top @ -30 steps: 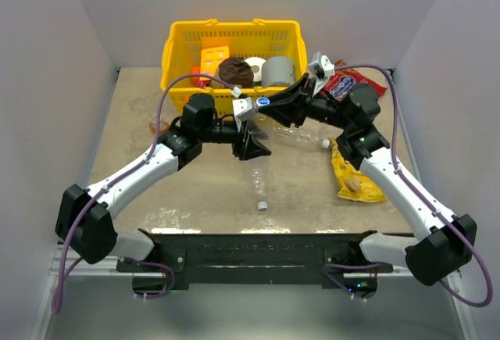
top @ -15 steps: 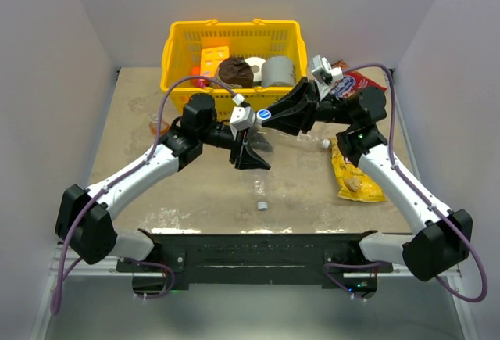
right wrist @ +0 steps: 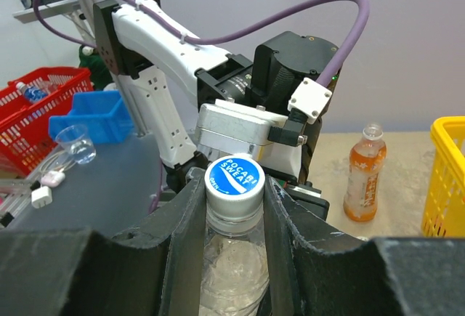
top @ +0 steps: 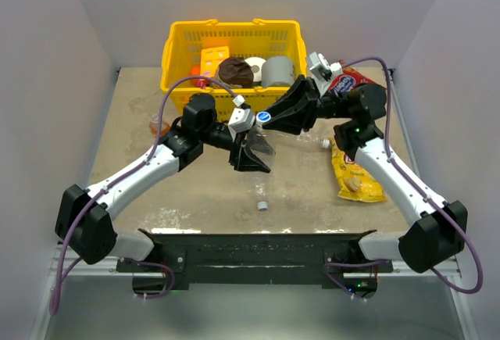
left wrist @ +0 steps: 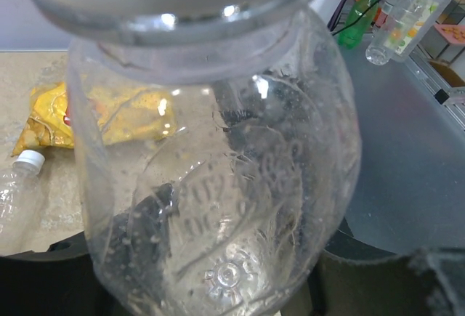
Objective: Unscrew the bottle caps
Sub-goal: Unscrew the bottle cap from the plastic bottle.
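A clear bottle [top: 258, 141] is held in the air between both arms at the middle of the table. My left gripper [top: 250, 152] is shut on its lower body; in the left wrist view the bottle [left wrist: 218, 207] fills the frame and hides the fingers. My right gripper [right wrist: 234, 185] is shut on its blue-faced bottle cap [right wrist: 234, 179], one finger on each side, and the cap [top: 264, 116] sits on the neck. A second clear bottle, capped, lies on the table in front. A third clear bottle [top: 305, 138], capped, lies to the right. The orange bottle [top: 156, 127] stands at the left.
A yellow basket [top: 180, 51] with a grey can, rolls and other items stands at the back. A yellow snack bag [top: 355, 177] lies by the right arm, and a red packet [top: 351, 84] lies at the back right. Grey walls close in on both sides.
My right gripper, still shut on the cap, has shifted slightly nearer and down toward the left gripper. The left gripper has moved a little toward the front and turned. Both grips are unchanged.
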{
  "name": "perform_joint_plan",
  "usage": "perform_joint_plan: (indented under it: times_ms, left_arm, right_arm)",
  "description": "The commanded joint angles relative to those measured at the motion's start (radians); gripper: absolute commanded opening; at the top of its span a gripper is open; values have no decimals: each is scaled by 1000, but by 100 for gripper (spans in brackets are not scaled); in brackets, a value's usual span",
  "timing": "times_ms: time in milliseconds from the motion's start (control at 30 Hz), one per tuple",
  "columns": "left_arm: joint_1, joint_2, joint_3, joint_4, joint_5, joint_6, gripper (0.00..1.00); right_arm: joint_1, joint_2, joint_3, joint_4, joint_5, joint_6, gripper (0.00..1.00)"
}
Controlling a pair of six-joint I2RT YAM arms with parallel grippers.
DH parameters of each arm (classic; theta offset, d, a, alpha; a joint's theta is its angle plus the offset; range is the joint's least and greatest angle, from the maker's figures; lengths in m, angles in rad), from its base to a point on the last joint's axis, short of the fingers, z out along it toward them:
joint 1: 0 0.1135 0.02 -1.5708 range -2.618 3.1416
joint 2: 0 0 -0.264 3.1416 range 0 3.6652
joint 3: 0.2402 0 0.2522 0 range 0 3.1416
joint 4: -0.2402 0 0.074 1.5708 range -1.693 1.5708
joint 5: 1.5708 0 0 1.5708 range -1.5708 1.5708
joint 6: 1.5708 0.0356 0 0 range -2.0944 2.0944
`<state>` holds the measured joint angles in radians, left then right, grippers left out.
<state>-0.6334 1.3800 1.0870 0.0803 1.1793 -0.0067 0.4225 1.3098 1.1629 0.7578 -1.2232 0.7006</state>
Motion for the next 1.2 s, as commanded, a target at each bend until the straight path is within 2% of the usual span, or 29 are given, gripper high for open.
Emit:
perform_joint_plan:
  times_ms: [0, 233, 333, 367, 400, 467, 500, 533, 633, 800, 867, 933, 1000, 1067, 1167]
  left_arm:
    - [-8, 5, 42, 21, 17, -18, 20]
    - [-9, 7, 40, 21, 20, -15, 20]
    - [-9, 5, 40, 13, -15, -4, 20]
    - [-9, 5, 40, 10, -26, 2, 20]
    - [-9, 2, 39, 7, -36, 2, 20]
    - [-11, -2, 34, 7, -78, 2, 20]
    - [-11, -10, 31, 12, -93, 2, 20]
    - [-9, -13, 30, 16, -118, 2, 19]
    - [-9, -25, 19, 24, -151, 2, 19]
    - [-6, -33, 19, 19, -194, 30, 19]
    - [-6, -36, 19, 15, -217, 33, 19]
    - [-6, -44, 19, 7, -274, 37, 19]
    - [-6, -52, 19, -1, -347, 42, 19]
    - [-5, -59, 14, -1, -400, 40, 19]
    - [-6, -61, 8, 4, -489, 27, 19]
  right_arm:
    - [2, 9, 69, 40, -68, 39, 11]
    - [1, 29, 100, 35, -120, 56, 11]
    - [2, 26, 113, -38, -125, 10, 12]
    - [1, 25, 122, -131, -118, -59, 14]
    - [1, 23, 126, -184, -110, -100, 16]
    - [-1, 14, 127, -289, -85, -183, 28]
    - [-2, 11, 120, -293, -78, -187, 33]
    - [-1, 6, 113, -291, -72, -188, 42]
    - [-8, -3, 95, -285, -56, -176, 55]
    - [-27, -29, 72, -285, -30, -171, 64]
    - [-39, -38, 61, -290, -15, -173, 73]
    - [-47, -56, 52, -298, 33, -187, 76]
    - [-53, -79, 49, -374, 95, -229, 76]
    - [-53, -96, 57, -471, 259, -279, 76]
    - [-50, -119, 38, -462, 447, -262, 75]
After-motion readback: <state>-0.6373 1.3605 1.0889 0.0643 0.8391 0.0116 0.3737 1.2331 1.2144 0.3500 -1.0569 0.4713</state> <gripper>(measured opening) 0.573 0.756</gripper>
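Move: The bottle cap is already between the right gripper's fingers, at its hand point. From the left gripper, which still grips the bottle, the cap lies straight above, some 12 cm up. Counted from the right hand, a small bottle lies about 4 cm ahead and 37 cm below; a second bottle lies about 23 cm ahead and 13 cm right; the yellow basket stands roughly 40 cm ahead and 9 cm left. Hold the pinch on the cap for the first half, both arms almost still, then open the right fingers wide to free it. Dip the right hand slightly with the opening and bring it back up, then carry it about 3 cm forward and a little right, turning some 15 degrees clockwise. Meanwhile swing the left gripper, still clamped on the bottle, about 5 cm forward, turning nearly 20 degrees counter-clockwise. ##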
